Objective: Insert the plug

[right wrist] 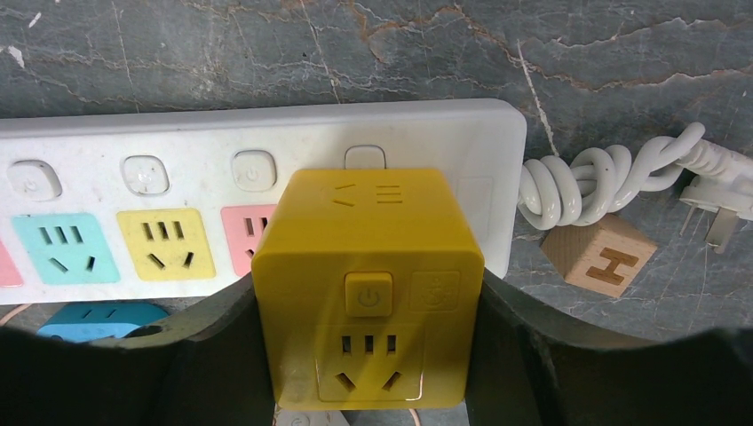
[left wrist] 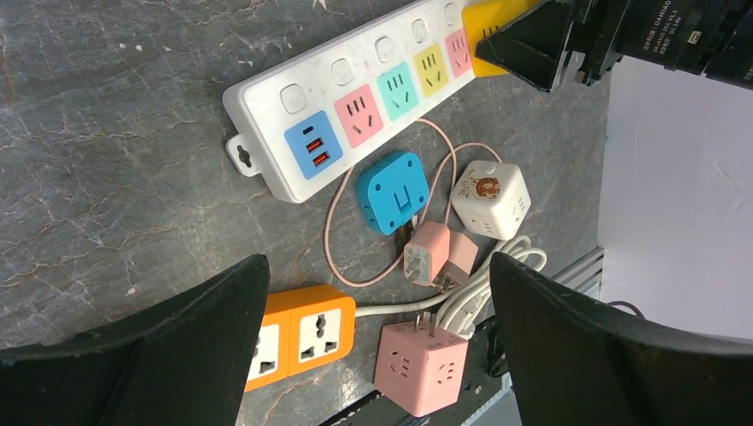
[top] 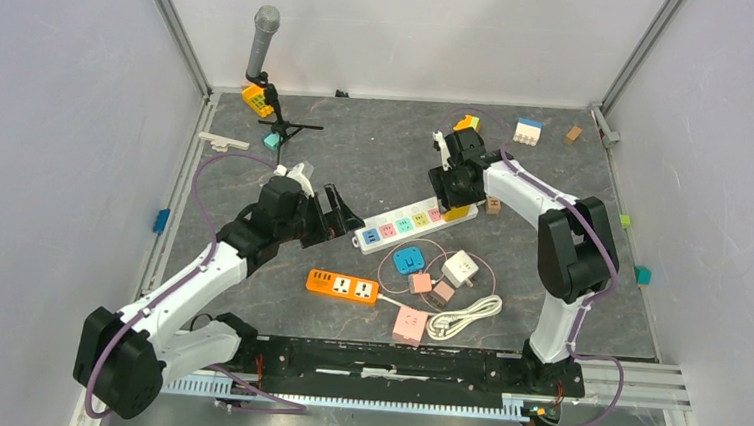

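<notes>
The plug is a yellow cube adapter (right wrist: 368, 284) with a power button and a socket on the face toward the right wrist camera. My right gripper (right wrist: 367, 342) is shut on its two sides. The cube sits over the right end of the white power strip (right wrist: 266, 146), covering the last socket; its prongs are hidden, so I cannot tell how deep they sit. In the top view the cube (top: 459, 214) is at the strip's (top: 402, 222) far end. My left gripper (left wrist: 377, 266) hangs open near the strip's near end (left wrist: 293, 133), holding nothing.
A blue adapter (left wrist: 393, 191), a white cube (left wrist: 489, 198), a pink cube (left wrist: 422, 368), pink chargers (left wrist: 435, 257) and an orange strip (left wrist: 302, 337) lie in front of the white strip. A coiled white cable (right wrist: 586, 182) and wooden H block (right wrist: 608, 257) lie right of it. A microphone stand (top: 264, 45) is back left.
</notes>
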You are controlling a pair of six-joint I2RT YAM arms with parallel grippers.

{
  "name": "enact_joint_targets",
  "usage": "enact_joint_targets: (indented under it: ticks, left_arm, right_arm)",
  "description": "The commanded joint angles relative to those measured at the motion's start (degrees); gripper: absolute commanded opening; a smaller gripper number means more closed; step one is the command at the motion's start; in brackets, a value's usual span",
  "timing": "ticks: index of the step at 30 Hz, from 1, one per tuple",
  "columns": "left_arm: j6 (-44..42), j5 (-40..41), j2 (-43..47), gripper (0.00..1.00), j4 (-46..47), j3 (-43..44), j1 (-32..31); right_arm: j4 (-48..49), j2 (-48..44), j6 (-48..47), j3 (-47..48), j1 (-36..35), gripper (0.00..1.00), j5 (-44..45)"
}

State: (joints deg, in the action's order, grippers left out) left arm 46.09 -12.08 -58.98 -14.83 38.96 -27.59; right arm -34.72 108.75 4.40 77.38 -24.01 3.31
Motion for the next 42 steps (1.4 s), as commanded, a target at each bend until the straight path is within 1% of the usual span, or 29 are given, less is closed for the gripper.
enact_joint_targets:
  ticks: [1, 6, 7, 8, 11, 12, 14, 15, 16, 17, 19, 23, 30, 36, 42]
  left_arm:
    - [0.24, 1.0, -0.43, 1.0, 0.53, 1.86, 0.3]
    - [-1.02, 1.64, -0.57, 1.0, -0.73, 2.99, 0.34]
    - [-1.49, 1.85, -0.59, 1.0, -1.09, 3.32, 0.35]
    - [-1.88, 2.1, -0.66, 1.0, -1.57, 3.56, 0.33]
    - [-3.38, 2.7, -0.78, 1.0, -3.02, 4.61, 0.47]
    - [-3.9, 2.76, -0.92, 1.0, -3.55, 4.82, 0.56]
    - [-4.79, 3.1, -1.12, 1.0, -4.6, 5.42, 0.74]
    - [-5.31, 3.19, -1.19, 1.0, -4.99, 5.58, 0.79]
    - [-5.67, 3.23, -1.23, 1.0, -5.3, 5.81, 0.87]
    - [-6.01, 3.44, -1.28, 1.0, -5.7, 6.01, 0.94]
    - [-6.54, 3.64, -1.32, 1.0, -6.06, 6.27, 1.13]
    - [-6.97, 3.81, -1.7, 1.0, -6.26, 6.48, 1.48]
    - [-6.77, 2.88, -2.81, 1.0, -5.66, 6.55, 1.71]
    - [-6.46, 2.1, -3.61, 1.0, -5.03, 6.52, 1.84]
    - [-6.0, 1.97, -3.58, 1.0, -4.49, 6.2, 1.84]
  right_arm:
    - [-2.97, 8.93, -0.42, -6.06, 0.94, 0.0, 4.41]
    - [-2.81, 5.96, -1.39, -5.03, 0.96, 0.0, 0.97]
    - [-2.96, 5.08, -1.57, -4.43, 0.97, 0.04, 0.1]
    - [-3.13, 3.95, -1.79, -3.38, 1.03, 0.11, -0.75]
    - [-4.3, 0.5, -2.24, 0.31, 0.98, 0.53, -2.81]
    - [-4.79, -0.69, -2.38, 1.76, 1.02, 0.66, -3.13]
    - [-6.01, -2.57, -2.71, 4.37, 0.98, 0.81, -3.14]
    - [-6.63, -3.31, -2.97, 5.26, 0.96, 0.91, -3.14]
    - [-7.19, -4.13, -3.19, 6.17, 0.94, 0.96, -3.16]
    - [-7.89, -4.9, -3.47, 6.77, 1.01, 0.98, -3.18]
    - [-9.02, -6.42, -3.89, 6.86, 0.9, 0.98, -4.44]
    - [-11.46, -9.9, -5.78, 4.31, 0.45, 0.98, -5.3]
    - [-12.56, -17.04, -5.57, -3.62, -2.14, 0.98, -7.21]
    - [-15.2, -19.06, -6.42, -8.76, -6.46, 0.98, -8.4]
    - [-12.81, -20.01, -6.49, -17.45, -8.65, 0.97, -7.24]
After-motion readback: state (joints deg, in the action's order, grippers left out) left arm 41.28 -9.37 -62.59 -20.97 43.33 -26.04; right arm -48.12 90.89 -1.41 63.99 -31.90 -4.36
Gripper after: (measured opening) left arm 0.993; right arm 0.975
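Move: The white cube plug lies about 14 cm back and 1 cm right of the right hand, some 3 cm lower. The yellow plug is still between this hand's fingers on the strip's end socket; the blue plug is 12 cm back and 11 cm left, the small pink plug 18 back and 8 left, the wooden block 1 ahead and 9 right. From the left hand the white cube plug is about 7 cm back, 28 right, 13 below. Upward first, the right hand eases about 1 cm, opens its fingers wide and lets go of the yellow plug, rising some 7 cm in all. It then sweeps back about 13 cm over the gap to the white cube plug and sinks towards it, turning some 15 degrees counter-clockwise, fingertips tipping back towards the base, fingers still open and not yet around it. ##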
